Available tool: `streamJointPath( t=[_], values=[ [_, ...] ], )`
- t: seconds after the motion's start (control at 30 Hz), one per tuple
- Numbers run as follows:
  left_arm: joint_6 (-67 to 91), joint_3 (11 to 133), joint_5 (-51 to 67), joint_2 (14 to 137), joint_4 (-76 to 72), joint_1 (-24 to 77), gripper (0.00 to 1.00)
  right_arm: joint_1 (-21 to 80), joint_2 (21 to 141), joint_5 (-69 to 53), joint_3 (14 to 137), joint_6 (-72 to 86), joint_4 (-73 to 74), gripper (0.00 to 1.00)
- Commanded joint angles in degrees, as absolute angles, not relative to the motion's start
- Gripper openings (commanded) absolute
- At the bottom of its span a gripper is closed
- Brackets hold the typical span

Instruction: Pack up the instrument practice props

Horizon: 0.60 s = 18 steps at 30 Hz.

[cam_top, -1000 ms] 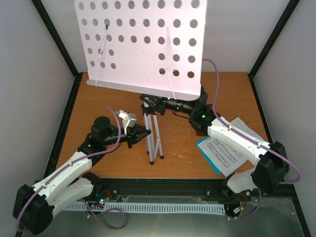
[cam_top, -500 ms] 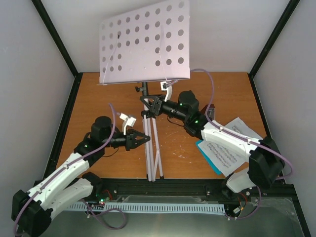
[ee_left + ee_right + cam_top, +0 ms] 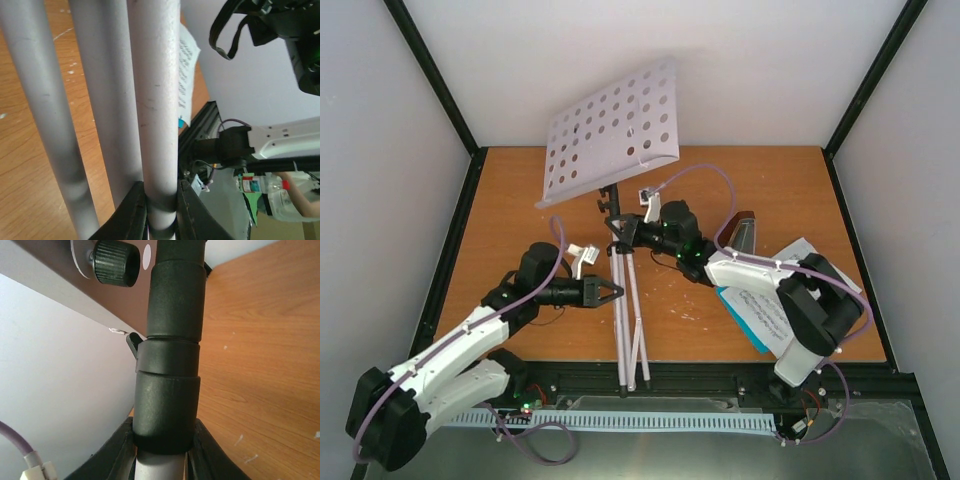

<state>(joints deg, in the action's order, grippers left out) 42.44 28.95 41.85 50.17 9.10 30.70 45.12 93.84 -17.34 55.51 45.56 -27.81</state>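
The silver-white music stand [image 3: 627,300] leans over the table, its three legs folded together and reaching the near edge. Its perforated grey desk [image 3: 610,130] tilts at the back. My left gripper [image 3: 611,292] is shut on one leg [image 3: 152,100], with a finger on each side in the left wrist view [image 3: 161,202]. My right gripper [image 3: 622,232] is shut on the stand's black collar [image 3: 170,390] just below the desk, as the right wrist view [image 3: 164,440] also shows. The brown pyramid metronome [image 3: 744,235] stands behind the right arm. White sheet music [image 3: 782,300] lies on the teal booklet [image 3: 738,308] at the right.
Black frame posts and white walls close in the wooden table [image 3: 520,210]. A black rail [image 3: 650,378] runs along the near edge, under the leg tips. A black knob [image 3: 116,262] sits under the desk.
The stand has tipped over: the desk dropped lower and turned left, and the legs swung to the near edge. Both grippers kept their hold and moved with it.
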Motion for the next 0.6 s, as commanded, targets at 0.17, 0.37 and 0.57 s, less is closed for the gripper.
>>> streamJointPath(
  t=[0.17, 0.37, 0.57],
  values=[
    [42.3, 27.3, 24.9, 54.5, -15.3, 28.9, 0.00, 46.5, 100.4, -26.0, 53.0, 41.7, -35.2, 0.03],
    [41.2, 27.0, 24.4, 59.3, -16.1, 28.9, 0.00, 45.3, 103.5, -24.1, 52.8, 36.9, -34.3, 0.03],
    [42.1, 25.5, 24.6, 64.8, -20.1, 28.9, 0.00, 43.9, 106.7, -23.7, 51.9, 36.0, -35.7, 0.03]
  ],
)
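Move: Both hands hold the folded music stand over bare table: the top lies straight below, roughly 15 cm under the left hand and 20 cm under the right. From the right hand, the stand's tray is about 18 cm ahead, 2 cm left and slightly higher; the metronome sits 7 cm ahead and 29 cm right, the sheet music 8 cm back and 38 cm right, both down on the table. The leg ends lie some 18 cm back from the left hand, 2 cm right and 7 cm lower. Still pinching the stand, the left hand on a silver leg and the right just below the pole's black collar, both hands lower it towards the table. The right sinks about 10 cm and the left 7 to 8 cm, both easing slightly forward and slowing, while the wrists tip a little to bring the tray end down. Both grips stay shut. ##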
